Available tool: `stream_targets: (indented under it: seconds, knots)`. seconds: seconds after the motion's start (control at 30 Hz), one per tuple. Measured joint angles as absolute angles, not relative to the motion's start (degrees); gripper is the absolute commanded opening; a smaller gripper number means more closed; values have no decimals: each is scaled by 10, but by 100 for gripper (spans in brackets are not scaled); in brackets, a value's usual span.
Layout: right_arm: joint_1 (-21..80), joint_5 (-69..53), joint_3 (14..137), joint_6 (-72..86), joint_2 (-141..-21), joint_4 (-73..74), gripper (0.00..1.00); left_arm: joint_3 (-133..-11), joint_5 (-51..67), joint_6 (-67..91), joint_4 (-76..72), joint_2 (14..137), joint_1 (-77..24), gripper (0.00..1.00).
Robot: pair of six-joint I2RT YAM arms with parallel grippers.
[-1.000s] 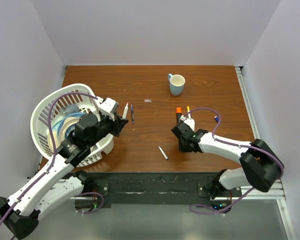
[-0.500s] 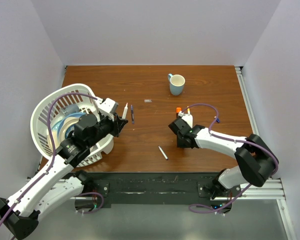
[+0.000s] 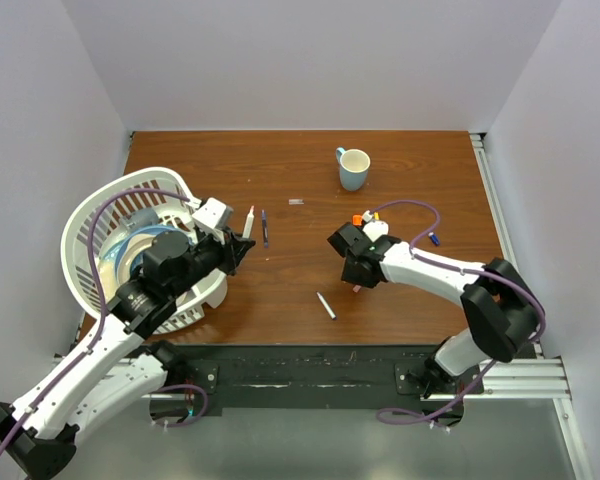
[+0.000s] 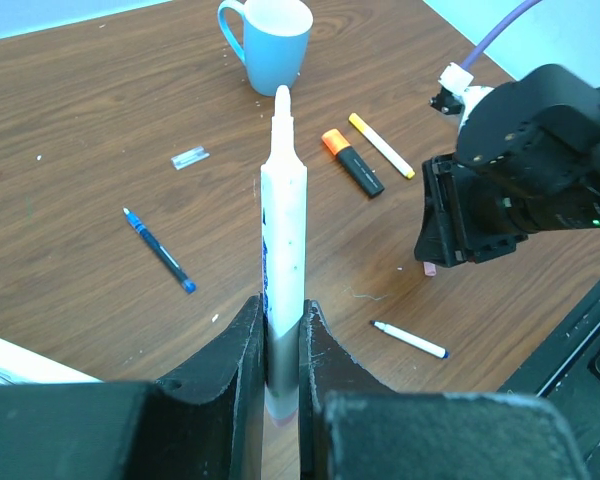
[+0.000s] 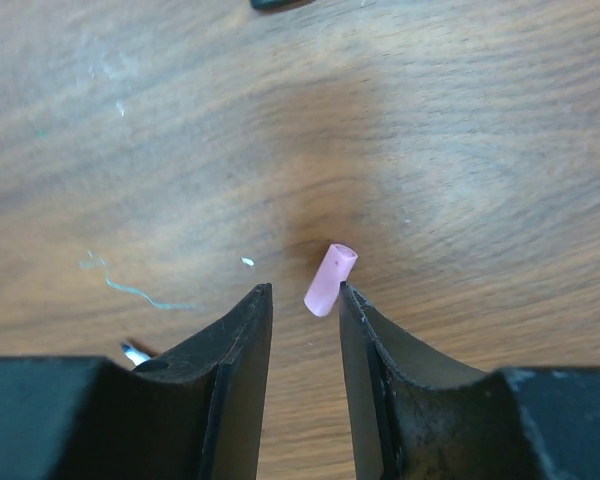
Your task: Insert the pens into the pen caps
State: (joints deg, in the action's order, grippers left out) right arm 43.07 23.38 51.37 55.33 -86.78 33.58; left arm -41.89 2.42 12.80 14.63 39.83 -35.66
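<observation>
My left gripper (image 4: pixel 283 305) (image 3: pixel 242 245) is shut on a white pen (image 4: pixel 283 200) (image 3: pixel 249 220), which points away from it with the bare tip at the far end. My right gripper (image 5: pixel 305 290) (image 3: pixel 355 275) is open just above the table. A small pink pen cap (image 5: pixel 330 280) (image 3: pixel 356 289) lies between its fingertips, close to the right one. On the table lie a blue pen (image 3: pixel 264 227) (image 4: pixel 158 250), a black highlighter with an orange end (image 4: pixel 352 161), a thin yellow-tipped pen (image 4: pixel 380 145) and a white pen with a blue tip (image 3: pixel 326 305) (image 4: pixel 408 339).
A blue mug (image 3: pixel 353 168) stands at the back. A small clear piece (image 3: pixel 296 202) lies mid-table. A blue cap (image 3: pixel 434 239) sits beside the right arm's cable. A white basket (image 3: pixel 90 240) with dishes fills the left side under the left arm.
The right gripper's jaws have parted and the right arm has swung a little to the left. The pink cap now shows on the table at its tips. The left arm has barely moved.
</observation>
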Motion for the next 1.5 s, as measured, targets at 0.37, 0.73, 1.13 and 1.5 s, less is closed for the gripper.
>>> stream_targets:
  seconds: [0.37,0.73,1.13,1.5]
  knots:
    - [431,263,555,628,-930,403,35,-416,29,128,146,394,-357,0]
    - [431,269,537,651,-941,376,31,-415,30,128,146,394,-357,0]
    - [432,271,520,619,-933,338,6,-415,33,129,143,397,-357,0]
    - [428,222,473,478,-895,230,0,-415,92,172,135,411,-357,0]
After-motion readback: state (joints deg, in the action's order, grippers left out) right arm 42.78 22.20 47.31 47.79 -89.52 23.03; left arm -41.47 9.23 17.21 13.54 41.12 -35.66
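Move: The pink cap lies almost under the open right fingers, about 3 cm below and 1 cm to the right. Counted from the right hand and near table height, the white marker is some 5 cm back and 7 cm left, the orange-and-black highlighter about 16 cm ahead and 1 cm right, and the yellow pen about 16 cm ahead and 6 cm right. From the raised left hand, the cap is roughly 3 cm ahead, 24 cm right and 24 cm below. The right hand sinks about 3 cm onto the pink cap, easing 1 cm right and turning some 10 degrees clockwise, then shuts its fingers and pinches the cap between their tips, turning back about 15 degrees counter-clockwise and edging forward and left with it. The left hand keeps its uncapped pen gripped, tip up, and holds nearly still until, late on, it begins swinging about 2 cm right and a little back, turning slightly clockwise. ##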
